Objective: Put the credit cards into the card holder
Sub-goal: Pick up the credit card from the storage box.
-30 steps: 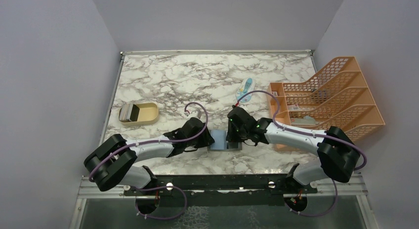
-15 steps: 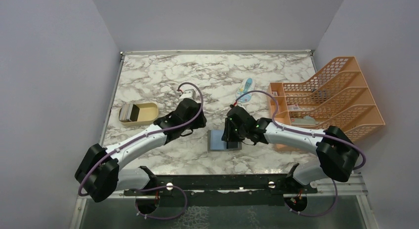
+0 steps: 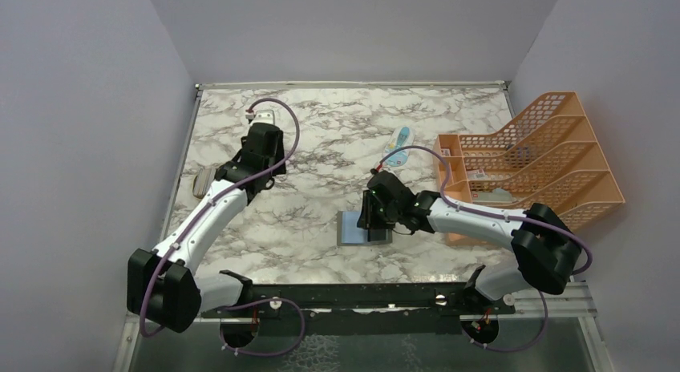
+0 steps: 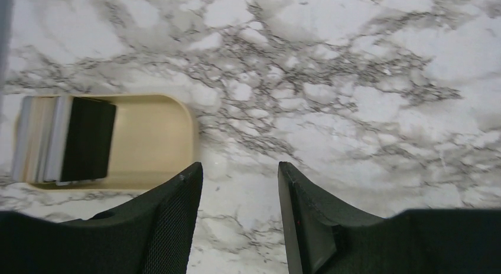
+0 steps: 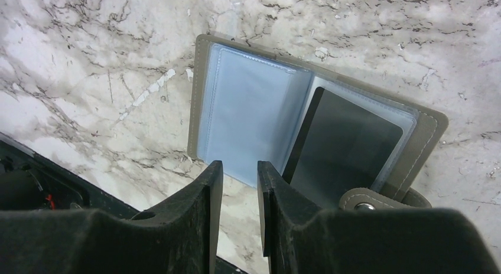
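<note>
The card holder (image 5: 254, 120) lies open on the marble, grey outside with pale blue pockets, and a dark card (image 5: 348, 150) sits in its right pocket. My right gripper (image 5: 237, 165) hovers at its near edge, open by a narrow gap with nothing between the fingers; from above, that right gripper (image 3: 370, 218) sits over the card holder (image 3: 353, 228). The credit cards (image 4: 62, 138) stand stacked at the left end of a tan tray (image 4: 153, 138). My left gripper (image 4: 239, 168) is open and empty just right of the tray; the top view shows this left gripper (image 3: 261, 151) beside the tray (image 3: 202, 182).
An orange mesh file rack (image 3: 537, 159) fills the right side of the table. A light blue-and-white packet (image 3: 398, 139) lies at the back, left of the rack. The left forearm covers most of the tray in the top view. Walls close the table on three sides.
The left arm has swung away from the card holder, back and left to the tray, with its jaws wider. The right gripper stayed at the holder and opened slightly.
</note>
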Robot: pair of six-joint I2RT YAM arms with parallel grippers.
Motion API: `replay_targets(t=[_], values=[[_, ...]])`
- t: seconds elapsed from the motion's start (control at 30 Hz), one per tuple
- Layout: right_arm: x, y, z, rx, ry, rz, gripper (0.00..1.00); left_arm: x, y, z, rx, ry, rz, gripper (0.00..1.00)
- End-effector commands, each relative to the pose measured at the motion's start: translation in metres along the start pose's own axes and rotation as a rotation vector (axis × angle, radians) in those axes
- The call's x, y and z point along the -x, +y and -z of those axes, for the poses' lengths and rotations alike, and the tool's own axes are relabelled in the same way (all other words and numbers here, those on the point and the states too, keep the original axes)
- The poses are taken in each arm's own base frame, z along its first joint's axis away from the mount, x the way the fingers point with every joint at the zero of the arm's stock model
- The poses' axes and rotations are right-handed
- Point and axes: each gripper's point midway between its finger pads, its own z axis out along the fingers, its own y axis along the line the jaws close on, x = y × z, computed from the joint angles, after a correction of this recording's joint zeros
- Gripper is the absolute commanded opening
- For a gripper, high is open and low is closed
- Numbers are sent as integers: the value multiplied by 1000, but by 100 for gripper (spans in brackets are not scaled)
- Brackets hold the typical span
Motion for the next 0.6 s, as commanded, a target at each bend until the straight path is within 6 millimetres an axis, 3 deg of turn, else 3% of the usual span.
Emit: replay_targets(t=[0.0,0.17,0.33,0.57], values=[[9,14,-3,50,-17,28,29,13,60,-8,209,23,-99,52],[9,15,-3,58,-12,49,29,25,108,-19,339,42,-101,50],[16,17,0,63,-35,79,29,3,142,-34,372,158,-199,52],[18,17,2,61,-39,102,29,-23,169,-47,374,184,-293,54]])
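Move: The black credit card, foremost of the pack standing in the storage box, lies about 18 cm to the left hand's left, about 1 cm back from level with it and some 14 cm below. The box's empty part is only about 12 cm to the hand's left, 1 cm back, and the open card holder lies about 13 cm back and 24 cm to the right. From the right hand, the black card is roughly 13 cm ahead and 42 cm left, slightly lower. Towards the cards in the storage box the empty left hand sweeps left about 16 cm, almost level at first, then sinking some 5 cm as it comes in over the box. The wrist rolls about 20 degrees, left side rising, while the fingers tip down more and swing a little counter-clockwise; they stay half open and touch nothing yet. ##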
